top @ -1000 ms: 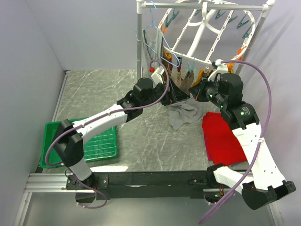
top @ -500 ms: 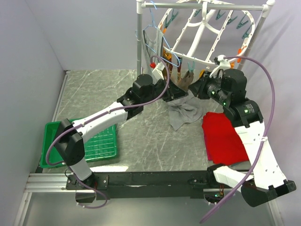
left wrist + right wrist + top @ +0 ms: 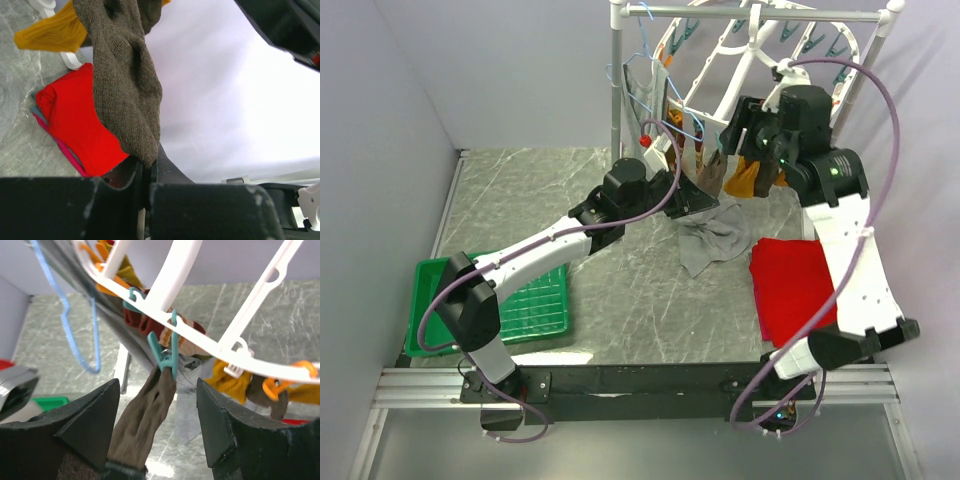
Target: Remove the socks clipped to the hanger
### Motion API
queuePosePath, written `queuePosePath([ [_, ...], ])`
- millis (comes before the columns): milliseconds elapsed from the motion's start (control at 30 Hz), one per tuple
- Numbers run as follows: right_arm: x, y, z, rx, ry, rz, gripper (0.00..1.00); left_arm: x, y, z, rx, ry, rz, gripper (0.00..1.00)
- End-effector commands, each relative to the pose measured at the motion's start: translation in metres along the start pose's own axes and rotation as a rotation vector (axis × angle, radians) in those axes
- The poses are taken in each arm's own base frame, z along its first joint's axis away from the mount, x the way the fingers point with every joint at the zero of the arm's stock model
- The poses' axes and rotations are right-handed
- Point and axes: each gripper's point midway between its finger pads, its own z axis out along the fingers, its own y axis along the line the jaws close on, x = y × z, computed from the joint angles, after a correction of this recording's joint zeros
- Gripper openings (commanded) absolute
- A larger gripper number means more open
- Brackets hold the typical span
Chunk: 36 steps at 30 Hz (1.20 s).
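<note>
The white round hanger [image 3: 752, 70] hangs tilted from the rack rail. Its teal clip [image 3: 165, 354] pinches the top of a brown sock [image 3: 142, 415]. My left gripper [image 3: 701, 196] is shut on that sock's lower end; in the left wrist view the sock [image 3: 127, 85] drops into the closed jaws [image 3: 148, 169]. My right gripper [image 3: 729, 135] is open and empty at the rim. Its fingers [image 3: 92, 422] straddle the teal clip and sock top without touching. A mustard sock [image 3: 231, 382] hangs clipped beside it, and also shows in the top view [image 3: 746, 180]. More socks bunch behind the rim.
A thin blue wire hanger [image 3: 75, 325] hangs left of the clip. A grey tank top [image 3: 712, 242] and a red cloth [image 3: 790, 285] lie on the table below. A green basket [image 3: 525, 305] sits at front left. The rack's white post [image 3: 616, 90] stands behind the left gripper.
My right arm has lifted and swung up to the hanger rim, bringing its open gripper around the teal clip. My left gripper has stayed shut on the brown sock, barely moving.
</note>
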Motion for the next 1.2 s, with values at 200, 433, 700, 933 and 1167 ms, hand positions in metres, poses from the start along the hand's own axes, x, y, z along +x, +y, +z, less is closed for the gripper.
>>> queuePosePath([
  [200, 0.006, -0.003, 0.028, 0.065, 0.026, -0.018, 0.66, -0.005, -0.025, -0.011, 0.06, 0.002, 0.015, 0.01],
  [433, 0.008, -0.004, 0.048, 0.096, 0.02, -0.028, 0.65, -0.004, -0.027, -0.013, 0.066, 0.008, 0.013, 0.01],
  [700, 0.011, -0.004, 0.062, 0.124, 0.013, -0.031, 0.59, -0.003, -0.028, -0.013, 0.068, 0.016, 0.012, 0.01],
  [933, 0.009, -0.008, 0.065, 0.156, -0.009, -0.036, 0.45, -0.003, -0.028, -0.014, 0.066, 0.017, 0.017, 0.01],
  [1167, 0.012, -0.009, 0.069, 0.172, -0.003, -0.028, 0.21, 0.0, -0.027, -0.017, 0.061, 0.023, 0.016, 0.01],
])
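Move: The teal clip holding the brown sock is about 6 cm ahead of the right gripper, 1 cm left and 5 cm below. The hanger rim crosses just above the clip, some 7 cm ahead, 1 cm left and 2 cm below. The mustard sock hangs about 6 cm ahead, 4 cm right and 13 cm below; the striped sock 9 cm ahead, 6 cm left, 10 cm below. From the left gripper, the clip is roughly 10 cm ahead, 3 cm right, 6 cm up. Keep the left gripper shut on the free end of the brown sock and hold it nearly still. Bring the open right gripper forward and down, about 5 cm each way, to the teal clip just under the hanger rim, turning slightly clockwise; then close the fingers to about half their starting gap, pinching the clip from both sides. ##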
